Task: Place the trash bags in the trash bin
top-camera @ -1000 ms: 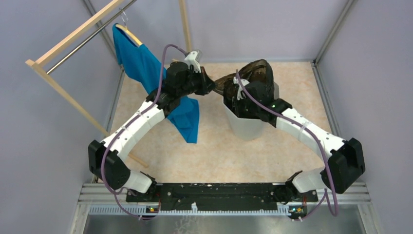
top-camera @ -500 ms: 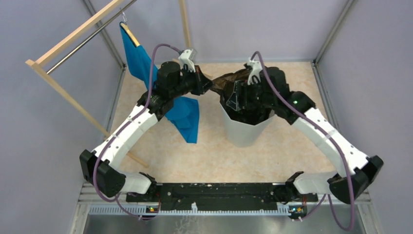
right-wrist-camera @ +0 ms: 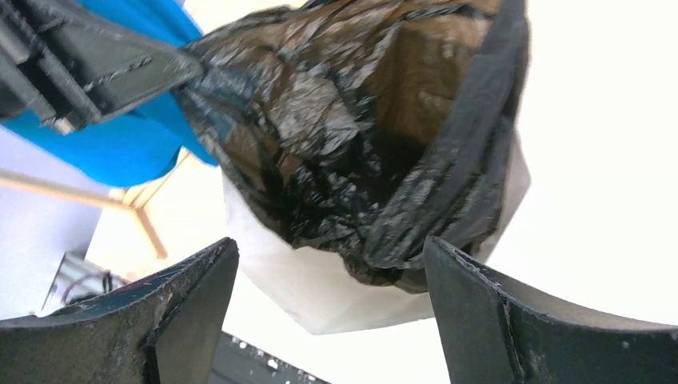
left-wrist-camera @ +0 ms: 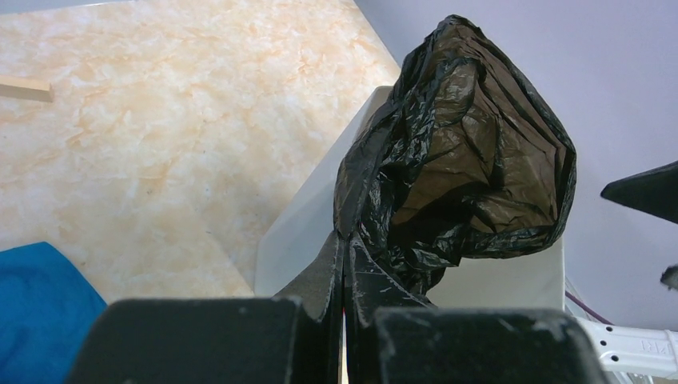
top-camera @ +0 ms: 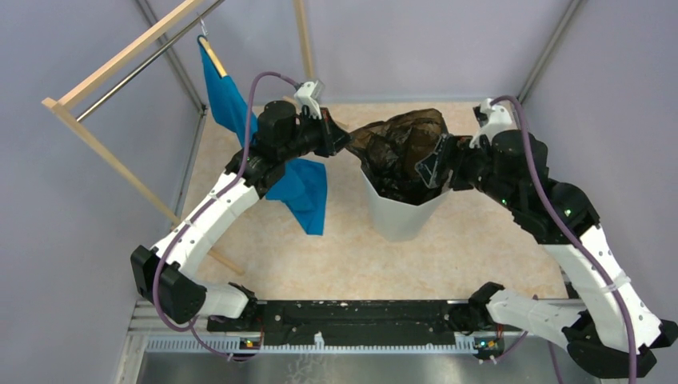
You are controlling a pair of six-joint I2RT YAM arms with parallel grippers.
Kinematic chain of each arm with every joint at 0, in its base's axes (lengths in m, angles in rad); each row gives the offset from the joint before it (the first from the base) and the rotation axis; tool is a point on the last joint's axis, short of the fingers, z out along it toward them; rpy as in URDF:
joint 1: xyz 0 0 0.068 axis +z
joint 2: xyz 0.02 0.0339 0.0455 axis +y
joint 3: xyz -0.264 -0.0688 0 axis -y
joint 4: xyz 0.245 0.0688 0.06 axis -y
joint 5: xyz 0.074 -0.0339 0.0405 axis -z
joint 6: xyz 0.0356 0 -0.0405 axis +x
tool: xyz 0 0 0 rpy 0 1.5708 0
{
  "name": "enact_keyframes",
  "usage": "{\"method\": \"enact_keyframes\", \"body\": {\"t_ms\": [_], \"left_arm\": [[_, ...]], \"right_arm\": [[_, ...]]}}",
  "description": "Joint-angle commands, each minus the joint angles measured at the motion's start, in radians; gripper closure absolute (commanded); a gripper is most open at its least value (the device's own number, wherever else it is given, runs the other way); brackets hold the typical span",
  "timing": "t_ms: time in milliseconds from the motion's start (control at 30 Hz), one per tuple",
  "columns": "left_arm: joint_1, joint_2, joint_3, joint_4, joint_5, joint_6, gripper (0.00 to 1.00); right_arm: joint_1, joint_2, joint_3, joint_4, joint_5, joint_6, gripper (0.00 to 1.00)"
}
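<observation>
The black-brown trash bag bulges out of the top of the white faceted trash bin at the middle of the floor. My left gripper is shut on the bag's left edge at the bin's left rim; in the left wrist view its jaws pinch the film, with the bag billowing above the bin. My right gripper is open and empty at the bin's right rim; in the right wrist view the bag and the bin lie beyond its spread fingers.
A blue T-shirt hangs on a wooden rack at the back left, draped behind my left arm. Grey walls close in the marbled floor. The black base rail runs along the near edge.
My right gripper has pulled up and out of the bin to its right rim and is open. The bag has puffed up above the bin. My left gripper holds its place.
</observation>
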Motion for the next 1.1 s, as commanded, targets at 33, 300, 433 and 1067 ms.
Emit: {"method": "enact_keyframes", "body": {"t_ms": [33, 300, 433, 1067], "left_arm": [[0.003, -0.021, 0.041, 0.041, 0.03, -0.005, 1.0], [0.003, -0.011, 0.043, 0.047, 0.021, -0.004, 1.0], [0.004, 0.002, 0.045, 0.053, 0.011, -0.005, 1.0], [0.017, 0.206, 0.231, -0.094, -0.193, 0.116, 1.0]], "right_arm": [[0.004, -0.011, 0.034, -0.046, 0.201, 0.078, 0.15], [0.003, 0.1, 0.007, 0.007, 0.307, 0.036, 0.31], [0.003, 0.153, 0.021, 0.011, 0.367, -0.029, 0.41], [-0.075, 0.154, 0.01, -0.025, 0.535, -0.22, 1.0]]}}
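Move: The open right hand is just above the bagged bin; the trash bag's right rim lies about 6 cm ahead, 7 cm to its right and 4 cm below. The trash bin's middle is some 4 cm to the right hand's left, level with it, 20 cm down. The left hand already pinches the bag's left corner; from that hand the right rim lies about 25 cm right and 2 cm below, the bin 14 cm right, 7 cm back and 18 cm down. Right hand swings 8 cm right, forward and slightly down, pinches the bag's rim; left draws its corner forward. ##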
